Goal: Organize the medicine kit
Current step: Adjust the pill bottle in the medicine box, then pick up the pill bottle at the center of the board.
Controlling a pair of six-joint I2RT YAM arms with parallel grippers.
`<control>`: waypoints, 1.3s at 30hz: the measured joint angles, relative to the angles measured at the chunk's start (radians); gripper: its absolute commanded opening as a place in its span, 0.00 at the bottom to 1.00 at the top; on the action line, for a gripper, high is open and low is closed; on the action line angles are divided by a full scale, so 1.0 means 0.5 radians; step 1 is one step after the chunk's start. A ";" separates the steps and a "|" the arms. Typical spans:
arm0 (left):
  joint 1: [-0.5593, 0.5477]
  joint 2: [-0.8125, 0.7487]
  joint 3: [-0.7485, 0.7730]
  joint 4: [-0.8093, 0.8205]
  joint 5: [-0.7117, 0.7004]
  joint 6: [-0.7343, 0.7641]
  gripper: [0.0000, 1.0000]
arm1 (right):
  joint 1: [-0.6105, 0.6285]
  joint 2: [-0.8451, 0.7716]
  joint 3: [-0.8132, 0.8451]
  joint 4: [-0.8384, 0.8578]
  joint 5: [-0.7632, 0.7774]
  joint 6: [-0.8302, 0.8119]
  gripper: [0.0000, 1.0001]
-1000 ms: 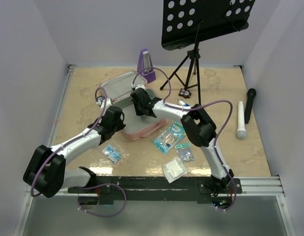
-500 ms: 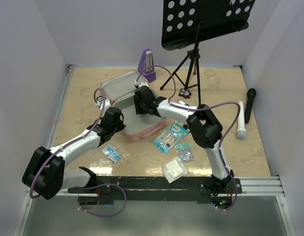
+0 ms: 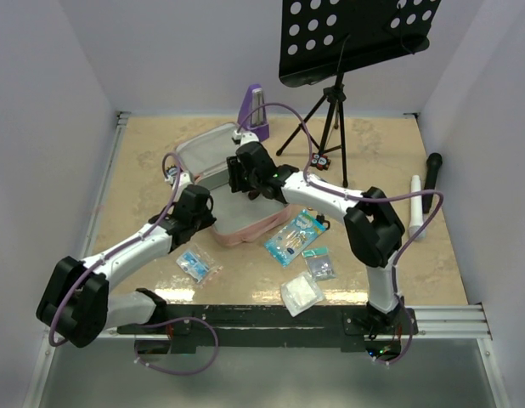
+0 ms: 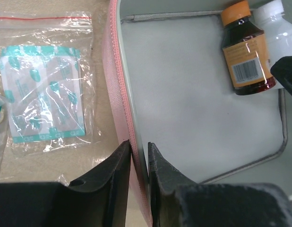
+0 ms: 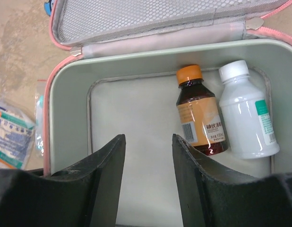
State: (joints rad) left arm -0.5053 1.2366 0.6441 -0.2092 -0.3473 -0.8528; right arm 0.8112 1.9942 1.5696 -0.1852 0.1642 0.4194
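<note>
The medicine kit [image 3: 254, 228], a pink soft case, lies open in the middle of the table with its mesh lid [image 5: 150, 14] folded back. My left gripper [image 4: 139, 144] is shut on the kit's pink side wall [image 4: 115, 85], one finger outside and one inside against the grey lining. My right gripper [image 5: 148, 137] hovers open over the kit's inside, holding nothing. A brown bottle with an orange cap [image 5: 199, 111] and a white bottle [image 5: 245, 118] lie side by side on the kit's floor, just right of the right fingers.
A bag of plasters [image 4: 44, 90] lies left of the kit. More packets [image 3: 294, 236] and a gauze bag [image 3: 302, 293] lie near the front. A purple metronome [image 3: 255, 109] and a music stand [image 3: 330, 110] stand behind. A black microphone [image 3: 431, 180] and a white tube [image 3: 416, 208] lie right.
My right gripper's jaws have spread apart, and its arm has risen higher over the kit. The left arm has stayed in place on the kit's wall.
</note>
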 measured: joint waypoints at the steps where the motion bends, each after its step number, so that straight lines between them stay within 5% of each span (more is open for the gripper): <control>1: 0.000 -0.011 0.002 -0.016 0.006 0.005 0.32 | 0.005 -0.014 -0.011 -0.002 0.001 -0.002 0.49; 9: -0.014 -0.137 0.102 -0.125 0.038 0.034 0.52 | 0.043 -0.294 -0.236 -0.025 0.124 -0.031 0.52; 21: -0.013 -0.211 0.125 -0.122 0.038 0.070 0.50 | 0.002 -0.824 -0.524 -0.087 0.546 -0.014 0.56; 27: -0.013 -0.292 0.070 -0.082 0.030 0.068 0.49 | -0.354 -0.951 -0.925 -0.020 0.704 0.040 0.61; 32: -0.013 -0.308 0.031 -0.081 0.062 0.069 0.49 | -0.459 -0.819 -0.950 -0.031 0.737 0.088 0.95; 39: -0.011 -0.363 0.015 -0.066 0.169 0.069 0.55 | -0.538 -0.723 -0.997 0.129 0.724 0.105 0.91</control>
State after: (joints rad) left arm -0.5110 1.0550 0.6518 -0.2420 -0.2630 -0.8185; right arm 0.5423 1.6329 1.0710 -0.1207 0.5262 0.4721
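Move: The right hand, empty and half open above the box floor, has the blue-and-white tube about 28 cm to its right, 5 cm farther out and 12 cm below. The owl block lies about 8 cm beyond the tube, the scissors some 9 cm nearer; the brown bottle is 3 cm ahead, 4 cm right and 11 cm below the hand. The left hand pinches the medicine box's rim, the box's middle 8 cm ahead, 10 cm right. The right hand first climbs some 8 cm and draws back a little, clear of the bottles, then swings right out of the medicine box, ending some 23 cm over, towards the blue-and-white tube, sinking again as it turns about 30 degrees clockwise and spreads its fingers nearly wide. Meanwhile the left hand opens, lets go of the rim and lifts about 5 cm, staying half open just above the wall. ##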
